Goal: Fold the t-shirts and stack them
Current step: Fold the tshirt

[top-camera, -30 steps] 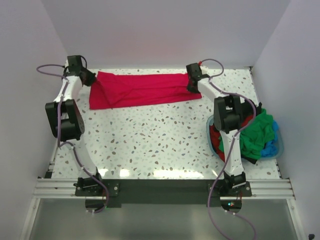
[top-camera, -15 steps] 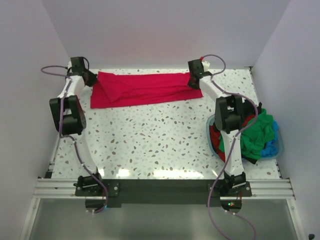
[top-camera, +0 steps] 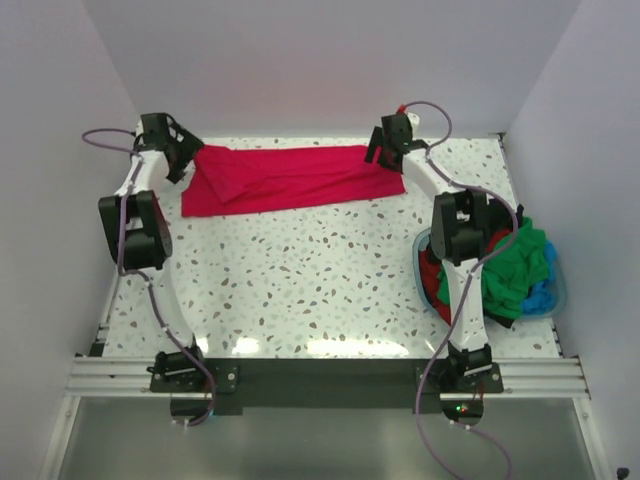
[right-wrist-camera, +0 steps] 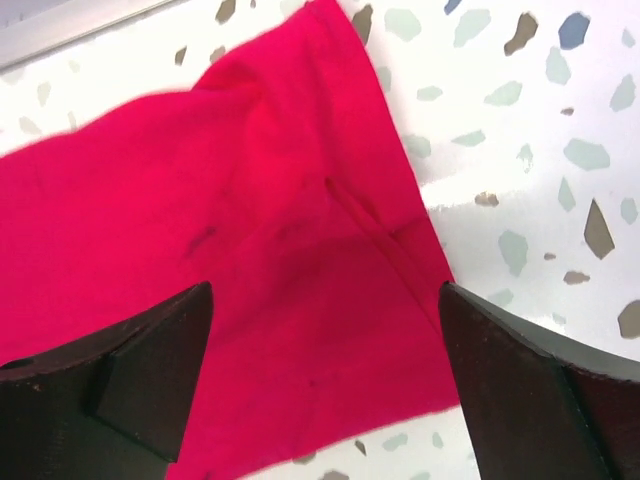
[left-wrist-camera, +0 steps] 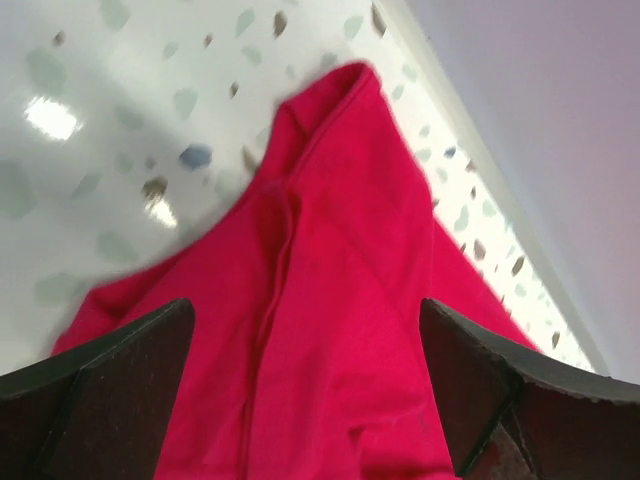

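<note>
A crimson-red t-shirt [top-camera: 285,180] lies as a long folded band across the far side of the table. My left gripper [top-camera: 186,156] hovers over its left end, jaws wide apart with nothing between them. In the left wrist view the red cloth [left-wrist-camera: 330,270] lies flat below the left gripper [left-wrist-camera: 305,385]. My right gripper [top-camera: 381,152] stands open over the shirt's right end. The right wrist view shows a sleeve of the red shirt [right-wrist-camera: 260,240] on the table under the right gripper [right-wrist-camera: 325,365]. More t-shirts, green [top-camera: 515,262] and red [top-camera: 432,277], are heaped at the right.
A light blue round basket [top-camera: 561,297] at the right table edge holds the heaped shirts, beside the right arm's elbow [top-camera: 458,228]. White walls close in the table at the back and both sides. The speckled tabletop [top-camera: 300,280] stretches in front of the red shirt.
Both grippers have gone from shut to open and let go of the red shirt's ends. The right one has lifted slightly toward the back wall. The shirt lies still.
</note>
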Controlling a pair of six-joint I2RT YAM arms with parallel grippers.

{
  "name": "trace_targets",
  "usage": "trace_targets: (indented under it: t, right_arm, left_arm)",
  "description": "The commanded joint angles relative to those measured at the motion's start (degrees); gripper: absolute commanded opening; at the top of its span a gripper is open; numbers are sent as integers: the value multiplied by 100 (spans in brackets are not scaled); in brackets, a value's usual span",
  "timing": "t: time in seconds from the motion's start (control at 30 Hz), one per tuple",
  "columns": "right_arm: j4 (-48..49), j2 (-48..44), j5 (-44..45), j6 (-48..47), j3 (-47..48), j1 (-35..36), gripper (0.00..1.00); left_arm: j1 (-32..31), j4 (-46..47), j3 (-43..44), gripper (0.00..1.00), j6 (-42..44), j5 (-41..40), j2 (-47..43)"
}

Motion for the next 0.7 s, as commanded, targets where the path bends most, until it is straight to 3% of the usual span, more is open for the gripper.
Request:
trace_targets:
  t: [0.0,0.13,0.4,0.67]
  right_arm:
    - [350,-881,-332,-395,-566,142,99]
    - [561,-1006,-499,-703,-912,459,99]
    - [490,-22,-719,-334,-235,661,99]
    - [693,-205,-851,-272,-1086,688,99]
  left_arm:
    - [27,158,-844,100,279,-214,-1326]
    - [-17,702,-2355,100,192,-146,-2051]
    - [-122,765,-2535,100,-178,759,-1235]
    - [-211,510,-2797,100,-143,321,-873]
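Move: The folded t-shirt's near-left corner lies about 13 cm back from the left hand, level with it sideways and some 8 cm below; the turned-in flap is about 14 cm to that hand's right and 4 cm back. For the right hand, the stretch of the shirt's near edge it heads for is about 10 cm back, 9 cm left and 6 cm below. The clothes basket sits roughly 31 cm back and 22 cm right of the right hand. Above the shirt's near-left part, the left hand draws back about 8 cm, rising slightly, then sinks well below its starting height while shifting about 5 cm right. Over the shirt's right end, the right hand sweeps some 9 cm left and slightly back, turning about 15 degrees counter-clockwise, then drops towards the cloth near the near edge. Both grippers stay wide open; contact can't be seen. ##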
